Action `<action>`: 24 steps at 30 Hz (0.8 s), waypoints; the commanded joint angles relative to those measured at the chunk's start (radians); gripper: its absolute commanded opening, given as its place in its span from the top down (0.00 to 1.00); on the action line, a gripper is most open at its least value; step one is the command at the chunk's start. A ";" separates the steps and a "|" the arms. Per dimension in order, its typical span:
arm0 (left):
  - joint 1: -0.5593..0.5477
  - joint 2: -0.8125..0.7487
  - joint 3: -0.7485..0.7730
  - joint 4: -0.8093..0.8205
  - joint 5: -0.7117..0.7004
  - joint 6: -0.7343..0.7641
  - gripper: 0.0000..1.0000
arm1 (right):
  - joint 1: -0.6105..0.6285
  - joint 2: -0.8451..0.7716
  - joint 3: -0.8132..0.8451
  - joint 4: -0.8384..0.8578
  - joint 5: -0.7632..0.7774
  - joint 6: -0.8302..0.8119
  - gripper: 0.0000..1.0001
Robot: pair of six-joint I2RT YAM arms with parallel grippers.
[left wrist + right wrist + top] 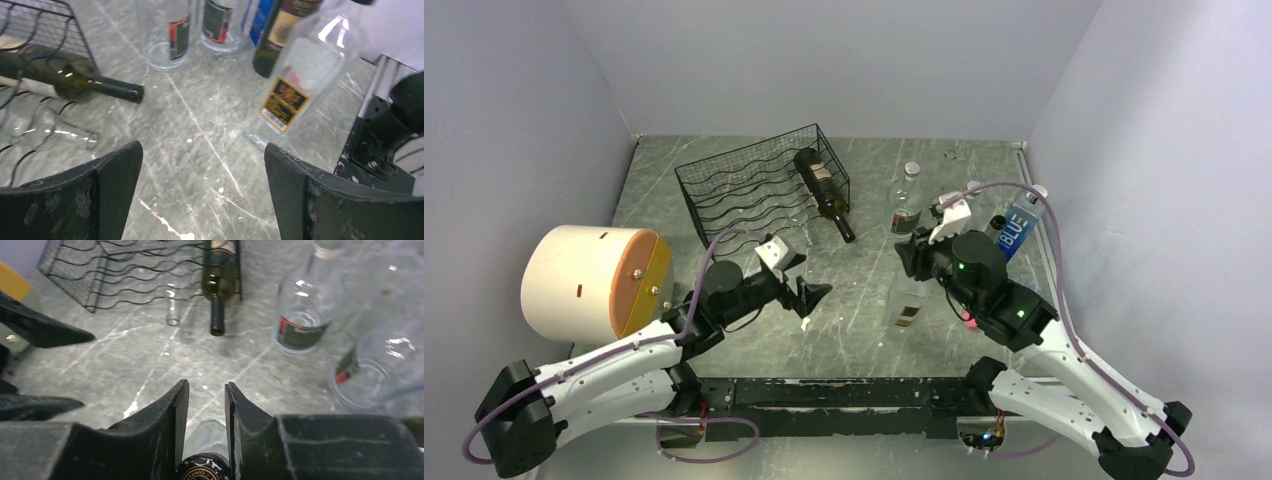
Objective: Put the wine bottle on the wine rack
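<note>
The black wire wine rack (754,190) stands at the back left. A dark green wine bottle (822,188) lies on its right end, neck pointing out to the front; it also shows in the right wrist view (220,275). A clear bottle neck (172,312) pokes out of the rack beside it. My right gripper (206,390) is shut on the neck of a clear bottle with a black-and-gold label (909,300), which hangs tilted over the table (300,75). My left gripper (802,280) is open and empty, just left of that bottle (202,150).
A clear bottle (908,200), a blue-labelled bottle (1017,228) and other bottles (167,35) stand at the back right. A white cylinder with an orange end (589,280) lies at the left. Grey walls close in on three sides.
</note>
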 commanded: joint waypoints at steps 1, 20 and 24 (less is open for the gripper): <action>-0.001 0.009 -0.124 0.429 0.201 0.020 0.05 | 0.001 0.045 0.039 0.269 -0.163 0.021 1.00; -0.001 0.479 -0.192 1.109 0.539 -0.038 0.05 | 0.002 0.166 0.048 0.481 -0.428 0.125 1.00; -0.002 0.502 -0.179 1.118 0.538 -0.035 0.05 | 0.003 0.167 0.039 0.504 -0.449 0.142 1.00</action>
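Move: Some 21 cm to the left gripper's right, 2 cm farther out and 5 cm below it is the middle of the clear bottle, already hanging by its neck from the right gripper. The right hand takes it to the open left gripper, about 21 cm left, 4 cm back and 7 cm below. A standing bottle is about 24 cm straight ahead of the right hand and 9 cm below it; the racked dark bottle lies 34 cm ahead of the left hand, 3 cm right, 13 cm below. Bringing the clear bottle across for a handover, the right hand keeps its grip on the neck and travels about 10 cm left, easing to a stop with a slight rise, turning some 20 degrees counter-clockwise and rolling so that the bottle's base swings left. The left hand, fingers still wide open, goes about 7 cm right towards the bottle and 5 cm back, turning clockwise to face it. ##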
